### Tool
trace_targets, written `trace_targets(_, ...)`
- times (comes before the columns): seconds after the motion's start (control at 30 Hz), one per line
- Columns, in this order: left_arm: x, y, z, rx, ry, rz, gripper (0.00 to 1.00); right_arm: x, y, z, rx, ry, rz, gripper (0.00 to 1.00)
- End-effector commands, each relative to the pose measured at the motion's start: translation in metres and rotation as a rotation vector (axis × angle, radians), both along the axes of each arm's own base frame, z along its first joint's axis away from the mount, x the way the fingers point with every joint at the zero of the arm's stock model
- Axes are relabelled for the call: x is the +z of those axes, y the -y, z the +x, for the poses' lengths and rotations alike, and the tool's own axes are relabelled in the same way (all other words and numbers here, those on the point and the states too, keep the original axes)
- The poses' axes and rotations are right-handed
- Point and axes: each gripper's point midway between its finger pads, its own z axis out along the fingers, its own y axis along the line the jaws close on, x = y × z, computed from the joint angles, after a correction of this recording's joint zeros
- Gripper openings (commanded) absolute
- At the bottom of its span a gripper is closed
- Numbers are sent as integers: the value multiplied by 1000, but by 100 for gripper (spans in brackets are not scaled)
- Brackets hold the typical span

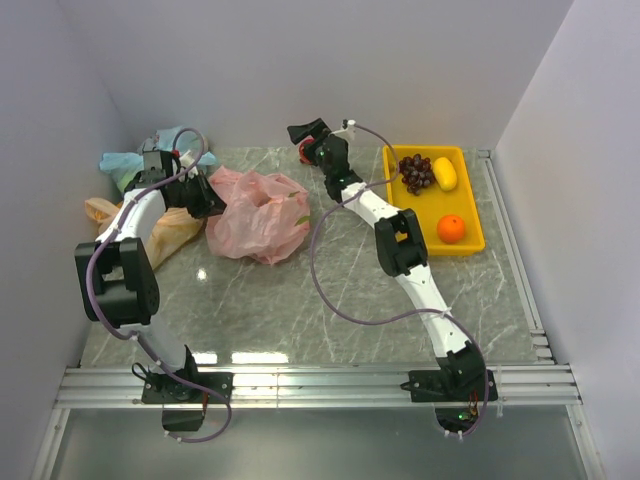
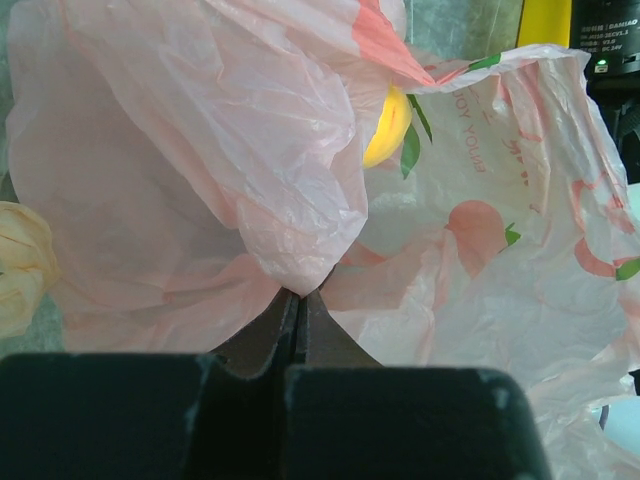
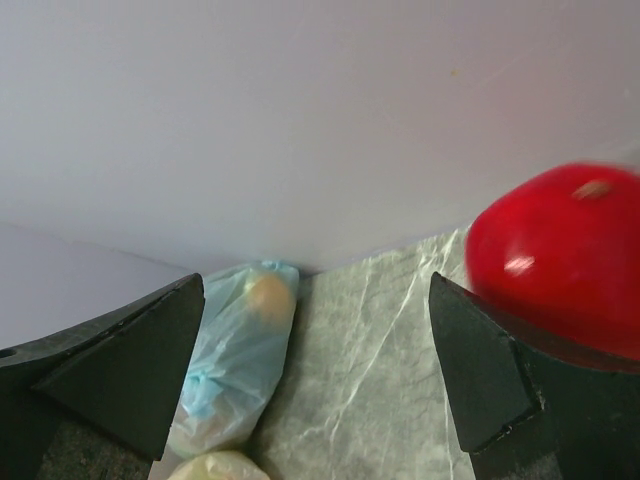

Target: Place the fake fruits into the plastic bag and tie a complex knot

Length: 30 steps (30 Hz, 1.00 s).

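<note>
The salmon-pink plastic bag (image 1: 258,215) lies crumpled on the left of the table. My left gripper (image 1: 207,200) is at its left edge, shut on a fold of the bag (image 2: 300,285). A yellow patch with green leaf shapes (image 2: 388,125) shows between the folds; I cannot tell whether it is print or fruit. My right gripper (image 1: 312,140) is open near the back wall with nothing between its fingers (image 3: 318,300). A red round fruit (image 3: 560,260) sits just outside its right finger (image 1: 302,154). A grape bunch (image 1: 415,172), a yellow fruit (image 1: 444,173) and an orange ball (image 1: 451,228) lie in the tray.
The yellow tray (image 1: 470,245) stands at the back right. A blue-green tied bag (image 1: 125,160) (image 3: 235,370) and a pale peach tied bag (image 1: 170,228) (image 3: 215,468) lie at the back left beside the left arm. Walls close in on three sides.
</note>
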Motion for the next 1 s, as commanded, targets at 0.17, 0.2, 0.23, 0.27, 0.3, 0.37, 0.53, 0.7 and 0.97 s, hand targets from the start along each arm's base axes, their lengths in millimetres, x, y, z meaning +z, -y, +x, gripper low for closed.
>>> trace_targets(0.17, 9, -1, 9, -12, 32, -2, 0, 44, 26, 15, -102, 82, 35, 100)
trace_targets(0.2, 7, -1, 9, -12, 28, -1, 0, 40, 24, 14, -96, 75, 28, 100)
trace_targets(0.23, 7, -2, 11, -9, 29, 0, 0, 33, 24, 14, -94, 62, 24, 100)
trace_targets(0.27, 7, -1, 10, -12, 28, -3, 0, 27, 23, 14, -91, 46, 19, 100)
trace_targets(0.3, 6, -2, 11, -7, 24, -2, 0, 24, 24, 15, -94, 37, 21, 100)
trace_targets(0.37, 7, -3, 11, -8, 26, -2, 0, 20, 26, 16, -97, 27, 17, 100)
trace_targets(0.53, 5, -5, 12, -1, 21, 3, 0, -2, 30, 17, -106, -43, 13, 100)
trace_targets(0.7, 6, -7, 13, -1, 23, 9, 0, 10, 42, 4, -36, -84, -5, 100)
trace_targets(0.97, 10, -5, 9, 10, 27, -14, 0, 22, 150, -75, 152, -299, -186, 100)
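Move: The red fruit lies almost under the right hand's open, level-pointing fingers, about 7 cm lower, roughly 3 cm back and 2 cm to the right. At about the fruit's level, the pink bag's middle is some 23 cm back and 12 cm left of that hand, the grapes about 11 cm back and 27 cm right. From the left hand the red fruit is about 22 cm ahead, 22 cm right and 7 cm lower. With its lower finger close against the red fruit, the right hand first edges about 2 cm to the right and slightly forward. It then sweeps quickly right, also back and down, ending some 10 cm right and 5 cm back of its start, while the wrist tips the wide-open fingers about 20 degrees downward so they face the fruit. ##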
